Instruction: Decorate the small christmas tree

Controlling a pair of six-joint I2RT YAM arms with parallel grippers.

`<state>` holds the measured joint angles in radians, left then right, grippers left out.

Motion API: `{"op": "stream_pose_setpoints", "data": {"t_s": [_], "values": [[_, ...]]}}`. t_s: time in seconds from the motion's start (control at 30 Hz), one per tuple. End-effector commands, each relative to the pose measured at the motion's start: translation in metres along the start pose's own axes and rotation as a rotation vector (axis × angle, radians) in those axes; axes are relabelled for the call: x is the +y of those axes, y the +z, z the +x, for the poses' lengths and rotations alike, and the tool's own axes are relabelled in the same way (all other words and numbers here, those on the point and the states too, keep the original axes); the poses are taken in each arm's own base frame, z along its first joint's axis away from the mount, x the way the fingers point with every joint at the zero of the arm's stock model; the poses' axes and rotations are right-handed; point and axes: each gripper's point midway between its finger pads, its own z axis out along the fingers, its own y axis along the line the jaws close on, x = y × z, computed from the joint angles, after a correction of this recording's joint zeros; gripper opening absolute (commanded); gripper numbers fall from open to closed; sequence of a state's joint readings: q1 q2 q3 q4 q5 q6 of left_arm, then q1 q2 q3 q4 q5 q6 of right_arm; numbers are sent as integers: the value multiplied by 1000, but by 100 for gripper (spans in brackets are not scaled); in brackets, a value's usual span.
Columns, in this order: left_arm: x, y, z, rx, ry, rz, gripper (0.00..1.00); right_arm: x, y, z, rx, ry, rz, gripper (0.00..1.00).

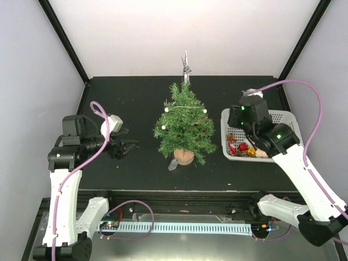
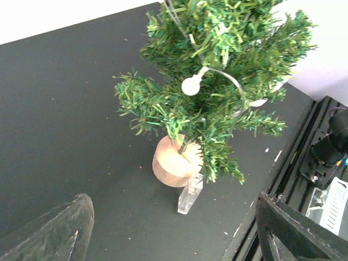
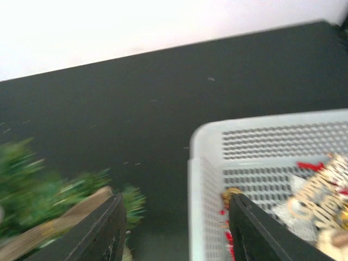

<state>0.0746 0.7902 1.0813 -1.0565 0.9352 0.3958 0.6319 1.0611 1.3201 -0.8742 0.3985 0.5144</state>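
Note:
The small christmas tree (image 1: 184, 122) stands mid-table on its tan wooden base (image 1: 184, 156), with a silver star (image 1: 186, 68) on top and a wire strand of white balls (image 2: 191, 85) across its branches. My left gripper (image 1: 129, 147) hovers left of the tree, open and empty; in the left wrist view (image 2: 171, 217) it faces the tree (image 2: 217, 81) and base (image 2: 174, 163). My right gripper (image 3: 176, 217) is open over the left wall of the white basket (image 3: 261, 128), nothing between its fingers. The tree (image 3: 32, 179) is blurred at its left.
The white basket (image 1: 283, 115) at the right holds red, gold and silver ornaments (image 1: 242, 147), seen too in the right wrist view (image 3: 321, 201). A small clear plastic piece (image 2: 190, 194) leans against the tree base (image 1: 174, 165). The table's front rail (image 1: 185, 196) runs along the near edge.

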Motion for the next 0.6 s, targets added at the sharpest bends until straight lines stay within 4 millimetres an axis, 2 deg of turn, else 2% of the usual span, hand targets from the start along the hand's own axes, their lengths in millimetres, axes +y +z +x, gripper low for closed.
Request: {"op": "stream_pose_setpoints", "data": {"t_s": [0.0, 0.13, 0.27, 0.33, 0.43, 0.57], "values": [[18, 5, -12, 7, 28, -65, 82, -51, 29, 10, 59, 219, 95, 53], [32, 16, -16, 37, 4, -63, 82, -105, 68, 47, 179, 437, 176, 52], [42, 25, -22, 61, -13, -47, 82, -130, 102, 93, 350, 556, 225, 51], [48, 28, -27, 69, -14, -47, 82, -140, 112, 112, 405, 572, 278, 51], [56, 34, -31, 86, -23, -44, 81, -142, 123, 131, 451, 594, 294, 52], [63, 40, -34, 96, -32, -32, 82, -149, 126, 153, 506, 600, 342, 55]]}}
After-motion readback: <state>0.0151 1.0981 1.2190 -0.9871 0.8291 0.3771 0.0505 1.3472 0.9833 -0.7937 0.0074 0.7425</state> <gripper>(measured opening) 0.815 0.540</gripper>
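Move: The red gift in the basket lies below my right hand by about 29 cm, some 9 cm to its right and 4 cm ahead. At that same depth are the Santa, about 5 cm right and 3 cm ahead, and the gold gift, about 12 cm right and 2 cm ahead. The tree stands about 14 cm left, level with the hand, its middle 20 cm lower. From my left hand the red gift is roughly 40 cm right, 14 cm ahead and 27 cm down. Leaving the tree behind, I swing my right hand about 11 cm right, then drop it steeply, over 20 cm in all, towards the ornaments at the basket's near-left part. I tip the half-open fingers some 35 degrees downward and turn them clockwise. Meanwhile my open left hand glides about 7 cm forward, left of the tree. ##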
